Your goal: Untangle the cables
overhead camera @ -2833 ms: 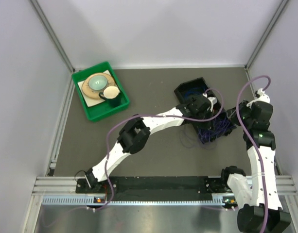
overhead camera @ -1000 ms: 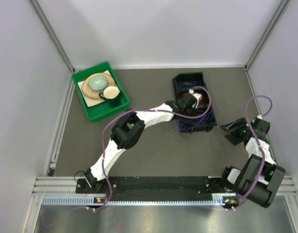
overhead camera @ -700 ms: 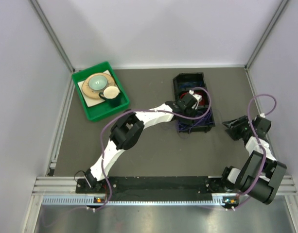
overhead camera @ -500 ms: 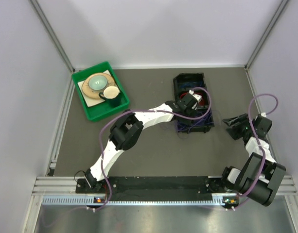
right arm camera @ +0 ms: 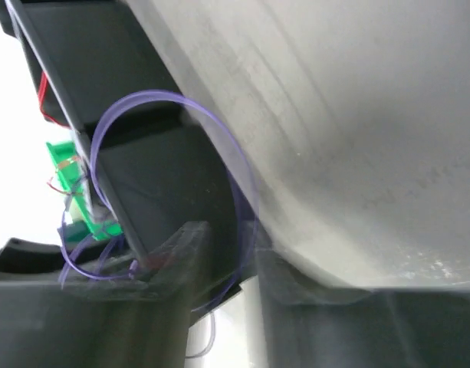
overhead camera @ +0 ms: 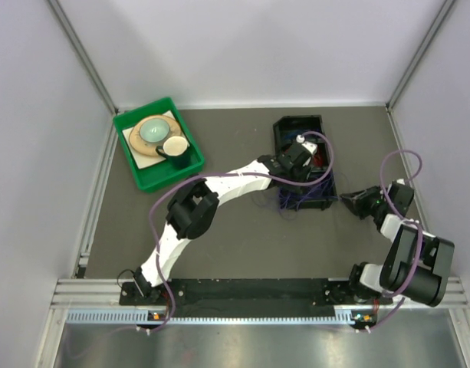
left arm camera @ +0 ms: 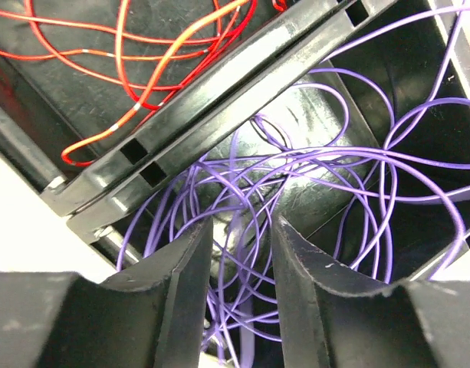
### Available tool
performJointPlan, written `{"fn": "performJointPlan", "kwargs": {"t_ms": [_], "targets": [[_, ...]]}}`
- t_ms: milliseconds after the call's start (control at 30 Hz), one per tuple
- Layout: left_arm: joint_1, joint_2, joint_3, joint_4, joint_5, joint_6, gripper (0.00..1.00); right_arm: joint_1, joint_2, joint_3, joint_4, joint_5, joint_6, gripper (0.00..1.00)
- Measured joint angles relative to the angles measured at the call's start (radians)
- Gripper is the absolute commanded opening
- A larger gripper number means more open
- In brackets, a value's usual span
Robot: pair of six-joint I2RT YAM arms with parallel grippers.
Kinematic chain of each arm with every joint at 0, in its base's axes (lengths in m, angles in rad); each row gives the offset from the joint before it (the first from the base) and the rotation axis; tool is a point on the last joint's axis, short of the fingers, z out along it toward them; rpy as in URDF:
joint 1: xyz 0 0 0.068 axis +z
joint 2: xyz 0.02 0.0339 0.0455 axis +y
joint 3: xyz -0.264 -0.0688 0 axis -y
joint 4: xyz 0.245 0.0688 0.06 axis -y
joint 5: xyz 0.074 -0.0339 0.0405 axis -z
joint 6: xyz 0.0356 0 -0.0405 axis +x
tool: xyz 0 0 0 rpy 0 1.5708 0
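The cables lie in a black divided box [overhead camera: 296, 120]. Red cables [left arm camera: 142, 54] fill one compartment and purple cables [left arm camera: 357, 169] fill the one beside it. Some purple loops [overhead camera: 290, 205] spill over the box's near edge onto the table. My left gripper [overhead camera: 302, 165] points down into the purple compartment, open, with purple loops lying below and between its fingers [left arm camera: 181, 291]. My right gripper [overhead camera: 348, 201] sits low at the box's near right corner. It is open, and a single purple cable loop [right arm camera: 219, 146] runs through the gap between its fingers [right arm camera: 185, 253].
A green tray [overhead camera: 139, 172] holding a bowl, a dark cup and a wooden plate stands at the back left. White walls and metal posts enclose the table. The black box wall [right arm camera: 142, 192] is right in front of the right gripper.
The left gripper has opened over the purple compartment and shifted slightly toward the back. The right gripper has come down by the box corner, its jaws narrowing around a purple loop.
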Motion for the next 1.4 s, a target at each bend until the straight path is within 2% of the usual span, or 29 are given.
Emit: {"fn": "performJointPlan", "kwargs": {"t_ms": [33,200,400,567,633,767,800,967,1167,1400], "targets": [[0.000,-0.003,0.000,-0.002,-0.004,0.001,0.45,0.003,0.005,-0.001,0.005,0.000,0.004,0.00],[0.000,-0.014,0.000,-0.016,-0.019,0.010,0.51,0.007,-0.031,0.002,-0.002,0.012,0.015,0.00],[0.000,-0.056,0.000,-0.027,-0.019,0.014,0.56,0.017,-0.187,0.102,-0.143,0.056,-0.050,0.00],[0.000,-0.131,0.000,-0.031,-0.025,0.014,0.61,0.095,-0.257,0.220,-0.222,0.102,-0.105,0.00],[0.000,-0.168,-0.003,-0.031,-0.038,0.014,0.66,0.157,-0.256,0.252,-0.241,0.128,-0.121,0.00],[0.013,-0.247,-0.053,-0.023,-0.058,0.008,0.69,0.283,-0.227,0.283,-0.262,0.181,-0.142,0.00],[0.019,-0.270,-0.080,-0.019,-0.061,0.004,0.72,0.305,-0.214,0.284,-0.262,0.190,-0.146,0.00],[0.095,-0.371,-0.260,0.000,-0.063,-0.029,0.74,0.428,-0.095,0.290,-0.266,0.257,-0.166,0.00],[0.198,-0.394,-0.466,-0.003,-0.082,-0.068,0.77,0.491,0.035,0.310,-0.257,0.316,-0.193,0.00],[0.190,-0.333,-0.494,-0.006,-0.065,-0.129,0.77,0.499,0.100,0.329,-0.247,0.369,-0.229,0.00]]}}
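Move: The purple loop's end is about 1 cm left of the right hand, level with its half-open fingers; the box's purple compartment is some 14 cm left, 2 ahead and 3 below. The loose purple loops lie roughly 11 cm left of the left hand, 5 back and 6 below; the red compartment is about 10 ahead of that hand, 3 right and 5 below. Right hand pinches the loop, arcs 9 cm left over the box; left hand, opening, hops 16 cm left. ##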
